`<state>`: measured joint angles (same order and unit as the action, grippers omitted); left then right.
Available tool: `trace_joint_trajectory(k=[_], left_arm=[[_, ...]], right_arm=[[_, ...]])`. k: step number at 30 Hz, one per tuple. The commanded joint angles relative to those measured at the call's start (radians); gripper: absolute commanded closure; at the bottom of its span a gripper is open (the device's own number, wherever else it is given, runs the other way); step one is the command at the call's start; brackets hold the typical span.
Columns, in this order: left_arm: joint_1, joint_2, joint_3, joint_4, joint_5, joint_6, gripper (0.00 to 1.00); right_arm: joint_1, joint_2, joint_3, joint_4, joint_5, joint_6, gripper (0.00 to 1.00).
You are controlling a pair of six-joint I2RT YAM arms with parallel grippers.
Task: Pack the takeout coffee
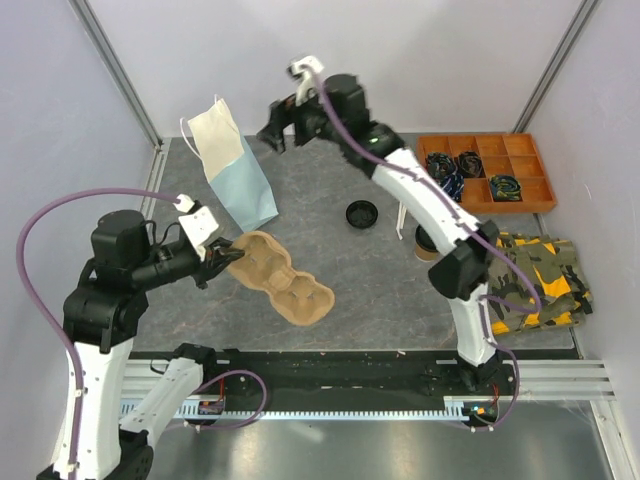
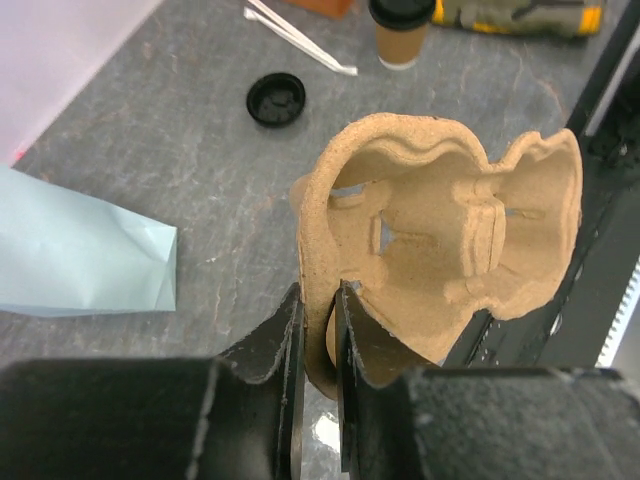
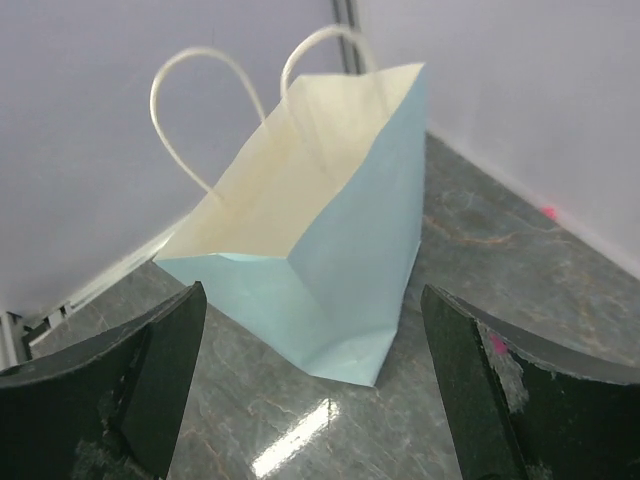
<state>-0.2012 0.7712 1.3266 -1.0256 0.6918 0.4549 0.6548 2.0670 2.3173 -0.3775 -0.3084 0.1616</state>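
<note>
The takeout coffee (image 2: pixel 402 30), a tan paper cup with a black lid on it, stands upright at the right of the table, partly behind my right arm in the top view (image 1: pixel 427 243). My left gripper (image 2: pixel 320 335) is shut on the rim of the tan pulp carrier (image 2: pixel 440 240), holding it tilted above the table (image 1: pixel 282 278). The light-blue paper bag (image 3: pixel 330 240) stands open at the back left (image 1: pixel 240 175). My right gripper (image 3: pixel 315 375) hangs open with nothing in it, just right of the bag's mouth (image 1: pixel 273 135).
A loose black lid (image 1: pixel 362 214) lies mid-table, with white sticks (image 2: pixel 300 35) beside the cup. An orange compartment tray (image 1: pixel 487 172) sits at the back right, a camouflage cloth (image 1: pixel 540 280) in front of it. Grey walls close in at the back and both sides.
</note>
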Motion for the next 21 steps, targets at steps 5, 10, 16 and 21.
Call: trace_joint_trajectory(k=[5, 10, 16, 21], left_arm=[[0.054, -0.044, -0.033, 0.029, 0.072, -0.076, 0.98], [0.054, -0.041, -0.018, 0.032, 0.057, -0.079, 0.98], [0.054, -0.055, -0.004, 0.036, 0.04, -0.091, 0.98], [0.054, -0.032, 0.051, 0.041, 0.02, -0.11, 0.98]], right_arm=[[0.132, 0.139, 0.097, 0.251, 0.233, -0.151, 0.03], [0.154, 0.215, 0.096, 0.322, 0.242, -0.155, 0.07], [0.155, 0.258, 0.077, 0.368, 0.279, -0.154, 0.15], [0.157, 0.274, 0.053, 0.359, 0.25, -0.149, 0.3]])
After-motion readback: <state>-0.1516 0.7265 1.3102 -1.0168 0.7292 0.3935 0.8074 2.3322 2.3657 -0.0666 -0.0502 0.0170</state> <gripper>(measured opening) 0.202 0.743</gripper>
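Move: The paper bag's open mouth is about 14 cm to the left of my empty right hand, 6 cm ahead and 8 cm lower. The black lid on the table lies some 16 cm to my right hand's right, about 4 cm ahead and 36 cm below. The cup tray is about 33 cm back of that hand, 2 cm to its right and 8 cm lower. From my left hand, which grips the tray, the bag's mouth is roughly 30 cm ahead, 4 cm left and 5 cm lower. I swing my right hand about 9 cm left and sink about 7 cm towards the bag's mouth, quickly at first, then ease a few centimetres forward, tipping the fingertips up some 10 degrees. As I reach the near right part of the rim I start closing my wide-open fingers, by roughly a quarter; no grip on the paper shows yet. My left hand holds the cup tray nearly still. ##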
